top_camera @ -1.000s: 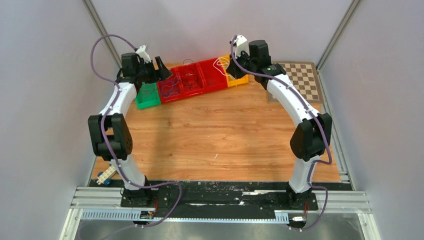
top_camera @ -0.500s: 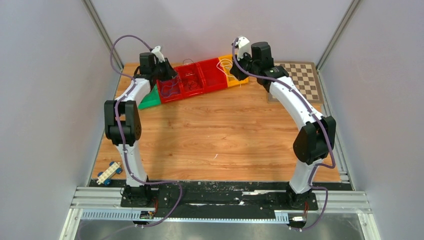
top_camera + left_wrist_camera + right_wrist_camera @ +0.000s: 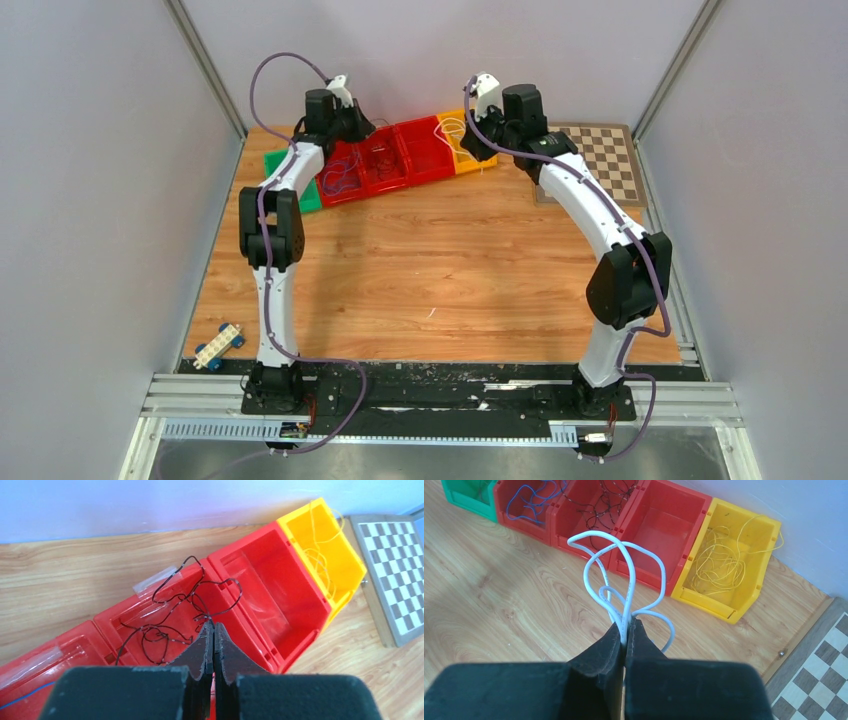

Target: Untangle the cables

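Observation:
In the left wrist view my left gripper [image 3: 213, 626] is shut, its tips pinching a strand of the thin black cable [image 3: 209, 616]. That cable's loops lie in the middle red bin [image 3: 125, 615]. My right gripper [image 3: 625, 626] is shut on a looped white cable [image 3: 629, 595], held above the wood in front of an empty red bin [image 3: 659, 535]. A yellow cable [image 3: 719, 565] is coiled in the yellow bin [image 3: 764, 540]. A blue cable [image 3: 526, 502] lies in the leftmost red bin. From above, the left gripper [image 3: 362, 126] and the right gripper [image 3: 468, 142] both hang over the bin row.
A green bin [image 3: 282, 168] ends the row on the left. A checkerboard [image 3: 600, 155] lies at the back right. A small white toy car [image 3: 218, 347] sits near the front left edge. Grey walls close in on three sides.
The left arm has swung right from the green bin to the middle red bin, and its gripper has gone from open to shut on the black cable. The right arm has barely moved.

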Robot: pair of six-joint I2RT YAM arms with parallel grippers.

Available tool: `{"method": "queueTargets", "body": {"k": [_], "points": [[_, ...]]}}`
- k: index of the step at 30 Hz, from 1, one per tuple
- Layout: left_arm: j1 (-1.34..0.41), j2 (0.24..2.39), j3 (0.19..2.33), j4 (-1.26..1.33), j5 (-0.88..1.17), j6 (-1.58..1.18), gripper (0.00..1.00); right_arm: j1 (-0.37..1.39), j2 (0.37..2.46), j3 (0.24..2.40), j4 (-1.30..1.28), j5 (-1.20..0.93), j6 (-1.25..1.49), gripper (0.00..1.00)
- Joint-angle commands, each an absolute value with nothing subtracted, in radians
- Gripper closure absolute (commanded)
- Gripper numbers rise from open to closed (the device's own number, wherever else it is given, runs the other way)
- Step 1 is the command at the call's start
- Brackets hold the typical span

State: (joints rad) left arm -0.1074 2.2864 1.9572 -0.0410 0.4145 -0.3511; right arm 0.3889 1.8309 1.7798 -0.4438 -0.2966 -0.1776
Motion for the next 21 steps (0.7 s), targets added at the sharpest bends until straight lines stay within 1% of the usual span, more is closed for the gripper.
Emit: {"method": "queueTargets", "body": {"k": [1,10,12,13,14,15,19,21], "points": [[-0.129,2.348,2.03,-0.113,0.333,-0.312,1.0,0.38,1.799,1.761,-0.405,-0.277,-0.184,1.0],[-0.19,2.394,2.07,-0.26,0.221,-0.177,1.0,0.376,1.793,1.74,-0.404,-0.272,-0.181,1.0],[-0.195,2.406,2.108,-0.296,0.208,-0.159,0.93,0.377,1.794,1.74,-0.404,-0.272,-0.18,1.0],[-0.194,2.403,2.127,-0.304,0.205,-0.149,0.83,0.377,1.793,1.74,-0.405,-0.273,-0.18,1.0],[-0.195,2.395,2.132,-0.311,0.208,-0.144,0.78,0.376,1.792,1.74,-0.405,-0.274,-0.18,1.0],[-0.195,2.372,2.132,-0.31,0.211,-0.131,0.69,0.375,1.793,1.74,-0.404,-0.275,-0.179,1.0],[-0.194,2.283,2.108,-0.292,0.225,-0.085,0.52,0.375,1.793,1.74,-0.404,-0.284,-0.171,1.0],[-0.194,2.249,2.1,-0.295,0.235,-0.059,0.46,0.375,1.796,1.741,-0.402,-0.292,-0.164,1.0]]}}
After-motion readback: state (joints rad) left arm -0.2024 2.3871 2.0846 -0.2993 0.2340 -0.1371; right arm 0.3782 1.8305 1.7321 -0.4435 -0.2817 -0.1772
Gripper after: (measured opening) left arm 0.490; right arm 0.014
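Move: The middle red compartment, where I am putting the black cable already in my left hand, is almost underneath it: about 2 cm ahead, 2 cm right and 14 cm below. At that same level, the blue-cable compartment is some 8 cm left, neither ahead nor back. The empty red compartment is 5 cm ahead and 11 cm right. From my right hand, the middle compartment lies roughly 13 cm ahead, 19 cm left and 23 cm down. I lower my left hand about 8.5 cm, nearly straight down into the middle red compartment with the black cable, drifting slightly right and tipping my fingers some 15 degrees further down. There I open them about halfway, let go of the cable and start back up, by 2 cm. My right hand keeps its grip on the white cable and sinks about 2 cm. ##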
